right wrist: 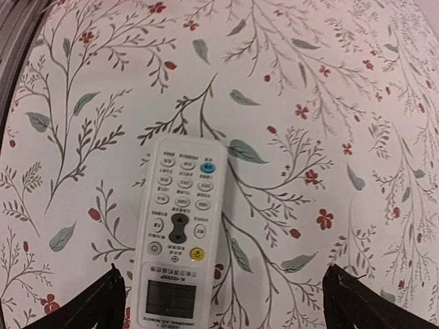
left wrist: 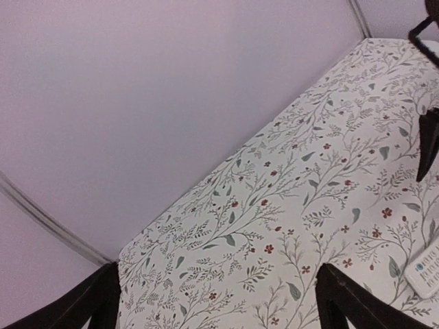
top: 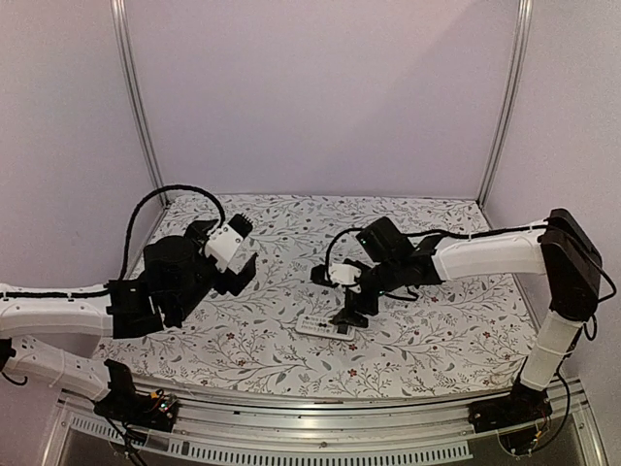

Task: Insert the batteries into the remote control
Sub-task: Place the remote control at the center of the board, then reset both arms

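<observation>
The remote control (top: 323, 327) lies flat on the floral cloth, buttons and small screen facing up, near the table's front middle. In the right wrist view the remote control (right wrist: 180, 233) sits just left of centre, its screen end nearest the camera. My right gripper (top: 340, 297) hovers above it, open, and my right gripper (right wrist: 224, 284) has nothing between its fingers. My left gripper (top: 237, 255) is off to the left, raised and open; my left gripper (left wrist: 219, 288) frames only bare cloth, with a corner of the remote control (left wrist: 426, 267) at the right edge. The batteries are out of view.
A floral tablecloth (top: 417, 320) covers the table. Lilac walls with metal posts (top: 136, 107) close in the back and sides. A metal rail (top: 320, 432) runs along the near edge by the arm bases.
</observation>
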Robot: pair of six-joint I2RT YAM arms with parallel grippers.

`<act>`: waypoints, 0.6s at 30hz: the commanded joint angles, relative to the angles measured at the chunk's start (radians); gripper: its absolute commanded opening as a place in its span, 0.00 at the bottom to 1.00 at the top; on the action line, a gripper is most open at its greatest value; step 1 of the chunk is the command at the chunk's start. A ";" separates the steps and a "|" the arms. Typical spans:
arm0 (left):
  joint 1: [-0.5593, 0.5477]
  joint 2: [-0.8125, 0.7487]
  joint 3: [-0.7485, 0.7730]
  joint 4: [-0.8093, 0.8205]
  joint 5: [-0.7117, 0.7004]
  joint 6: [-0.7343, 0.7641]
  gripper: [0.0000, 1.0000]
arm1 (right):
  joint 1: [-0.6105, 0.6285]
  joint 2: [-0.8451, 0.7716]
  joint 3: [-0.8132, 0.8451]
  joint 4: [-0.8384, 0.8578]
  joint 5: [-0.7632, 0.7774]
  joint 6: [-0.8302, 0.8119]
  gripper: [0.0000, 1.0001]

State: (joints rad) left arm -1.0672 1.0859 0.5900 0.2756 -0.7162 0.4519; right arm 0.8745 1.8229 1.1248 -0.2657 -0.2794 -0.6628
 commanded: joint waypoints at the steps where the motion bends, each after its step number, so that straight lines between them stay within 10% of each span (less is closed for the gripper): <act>1: 0.189 -0.044 0.063 0.014 0.008 -0.202 1.00 | -0.168 -0.163 0.027 0.205 0.012 0.332 0.99; 11: 0.775 -0.037 0.054 -0.083 0.338 -0.661 1.00 | -0.656 -0.496 -0.426 0.450 0.224 0.980 0.99; 18: 1.016 0.136 0.052 -0.100 0.468 -0.839 1.00 | -0.773 -0.720 -0.667 0.467 0.492 1.087 0.99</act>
State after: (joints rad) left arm -0.1085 1.1591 0.6449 0.2100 -0.3538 -0.2615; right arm 0.1005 1.1835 0.5228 0.1589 0.0277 0.3096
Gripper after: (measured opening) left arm 0.996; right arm 0.989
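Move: The remote control lies buttons up on the board, already let go by the open right gripper: its middle is about 5 cm below that hand, some 4 cm to its left and 2 cm back. From the left gripper, empty and high up, it lies roughly 17 cm to the right, 3 cm back and 22 cm below. Nothing else is on the board. Swing the open right gripper up and forward clear of the remote, then sweep it about 34 cm to the right, letting it sink and draw back a little towards the end while the wrist levels and turns clockwise by roughly a quarter turn. Meanwhile carry the left gripper left and forward, away from the remote, rolling its left side down and turning it counter-clockwise; keep both hands open. ##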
